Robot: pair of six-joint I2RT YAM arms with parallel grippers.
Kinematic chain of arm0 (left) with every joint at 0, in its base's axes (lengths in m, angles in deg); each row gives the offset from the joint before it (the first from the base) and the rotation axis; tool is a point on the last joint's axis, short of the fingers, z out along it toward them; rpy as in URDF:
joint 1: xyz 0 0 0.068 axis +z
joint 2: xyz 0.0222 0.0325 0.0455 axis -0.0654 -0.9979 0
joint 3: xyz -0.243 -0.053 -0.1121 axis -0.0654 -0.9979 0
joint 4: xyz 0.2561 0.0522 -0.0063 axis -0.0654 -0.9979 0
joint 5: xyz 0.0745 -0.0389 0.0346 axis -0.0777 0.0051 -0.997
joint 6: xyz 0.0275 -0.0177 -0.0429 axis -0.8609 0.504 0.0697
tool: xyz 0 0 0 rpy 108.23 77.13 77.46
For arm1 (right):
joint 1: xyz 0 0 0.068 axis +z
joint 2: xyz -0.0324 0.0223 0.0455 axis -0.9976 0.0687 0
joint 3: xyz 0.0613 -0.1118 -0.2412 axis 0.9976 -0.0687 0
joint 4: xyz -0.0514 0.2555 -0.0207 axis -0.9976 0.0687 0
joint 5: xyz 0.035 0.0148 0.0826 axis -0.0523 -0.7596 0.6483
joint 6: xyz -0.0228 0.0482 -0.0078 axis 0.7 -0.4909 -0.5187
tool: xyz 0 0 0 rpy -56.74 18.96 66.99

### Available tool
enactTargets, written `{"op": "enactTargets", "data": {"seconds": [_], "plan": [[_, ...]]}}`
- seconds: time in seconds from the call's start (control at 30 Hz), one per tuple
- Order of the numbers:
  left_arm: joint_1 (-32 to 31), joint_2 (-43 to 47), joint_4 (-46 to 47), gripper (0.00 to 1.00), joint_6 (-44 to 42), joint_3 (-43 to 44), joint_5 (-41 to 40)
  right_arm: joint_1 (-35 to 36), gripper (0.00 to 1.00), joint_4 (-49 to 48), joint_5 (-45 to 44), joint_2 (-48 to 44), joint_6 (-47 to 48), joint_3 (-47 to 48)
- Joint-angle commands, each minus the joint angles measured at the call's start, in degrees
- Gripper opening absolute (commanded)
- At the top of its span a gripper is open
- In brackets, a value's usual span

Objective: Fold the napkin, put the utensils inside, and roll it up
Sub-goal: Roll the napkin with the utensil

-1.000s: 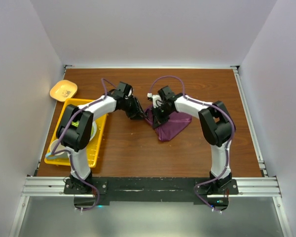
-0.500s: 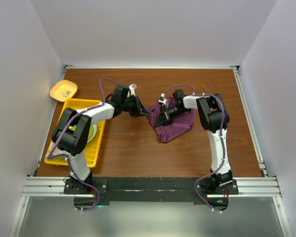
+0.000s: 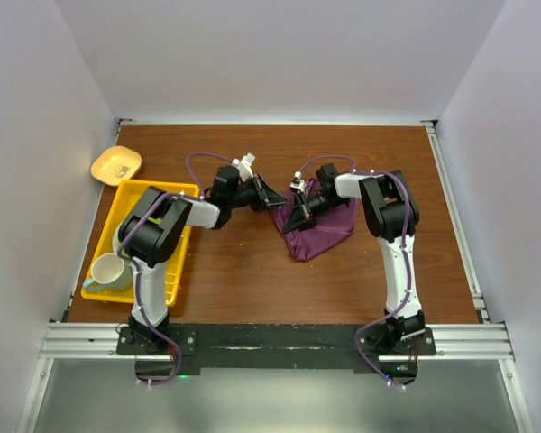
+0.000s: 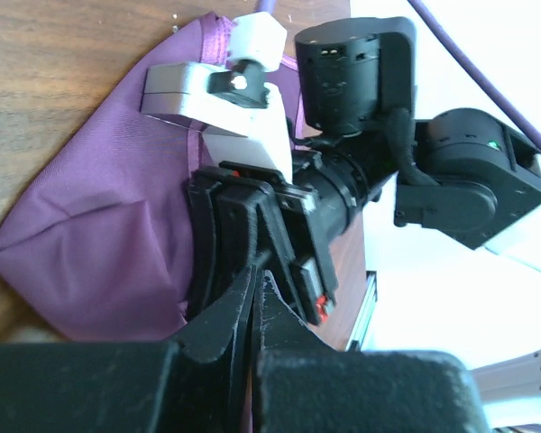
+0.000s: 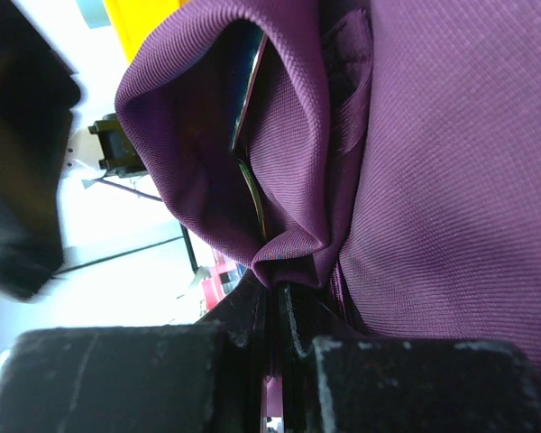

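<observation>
The plum-purple napkin (image 3: 325,230) lies bunched right of the table's centre. My right gripper (image 3: 298,216) is at its left edge and, in the right wrist view, is shut (image 5: 275,293) on a pinched fold of the napkin (image 5: 433,180). Inside that fold a thin metal utensil edge (image 5: 251,180) shows; the rest of the utensils is hidden. My left gripper (image 3: 272,198) sits just left of the napkin's upper left corner, facing the right gripper. Its jaws (image 4: 255,281) are shut, and no cloth shows at the tips. The napkin (image 4: 99,234) spreads behind them.
A yellow basket (image 3: 176,271) stands at the left edge with a white cup (image 3: 108,271) in it. A small yellow dish (image 3: 115,164) lies behind it. The two wrists are close together over the table's middle.
My left gripper has shut, turned and edged up and right towards the napkin's corner. The right gripper has turned in place over the napkin and now holds still.
</observation>
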Motion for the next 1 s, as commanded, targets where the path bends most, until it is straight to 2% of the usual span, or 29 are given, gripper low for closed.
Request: {"op": "enactTargets", "data": {"seconds": [0.0, 0.2, 0.33, 0.43, 0.7, 0.73, 0.77, 0.87, 0.9, 0.97], "plan": [[-1.02, -4.19, 11.43, 0.02, 3.67, -1.24, 0.1, -0.38, 0.0, 1.05, -9.85, 2.72, 1.47, -1.8], [-2.08, -7.98, 12.5, 0.0, 3.68, -1.95, -1.83, -0.38, 0.0, -1.06, -10.72, 1.5, -0.73, -2.77], [-2.08, -8.51, -2.23, 0.0, 0.08, 0.07, -8.49, -0.38, 0.01, -1.5, -12.92, 0.09, -1.61, -2.94], [-2.08, -9.82, -12.68, 0.0, -1.86, 2.61, -11.93, -0.38, 0.08, -1.77, -15.47, -1.49, -2.22, -3.12], [-2.17, -10.97, -18.36, 0.0, -1.86, 3.5, -14.67, -0.12, 0.37, 2.88, -23.55, -8.6, -0.56, -1.89], [-2.17, -11.06, -19.06, 0.0, -1.86, 3.76, -14.67, -0.03, 0.4, 3.76, -26.34, -10.7, -0.21, -1.54], [-2.17, -11.06, -19.15, 0.0, -1.86, 3.85, -14.67, 0.23, 0.47, 4.64, -27.67, -12.12, 0.06, -1.45], [-2.17, -11.23, -19.33, 0.0, -1.51, 4.03, -14.32, 1.29, 0.57, 7.1, -33.72, -18.09, 1.9, -1.97], [-2.08, -11.41, -19.5, 0.0, -1.6, 4.29, -13.97, 1.73, 0.67, 8.15, -36.1, -19.67, 2.25, -2.24], [-2.08, -11.84, -20.82, 0.0, -1.86, 5.34, -13.79, 3.83, 0.8, 9.04, -42.85, -24.49, 3.13, -3.46]]}}
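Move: The napkin's rolled edge, with the utensil inside, is already pinched between the right fingers; the left hand's landing place on it lies about 7 cm below the left hand and 2 cm to the right. From the right hand, the napkin's near corner is some 7 cm back and 3 cm right, at table height, and the unrolled part is centred roughly 11 cm right and 3 cm ahead. The rolled edge gets pressed from above by the shut tips of the left hand, which sinks about 6.5 cm almost straight down onto it and then stays, tilting some 10 degrees. Once it is down, the right fingers open wide and let go of the cloth, and the right hand draws off rightward, up and a little forward, its fingertips tipping down some 20 degrees. ##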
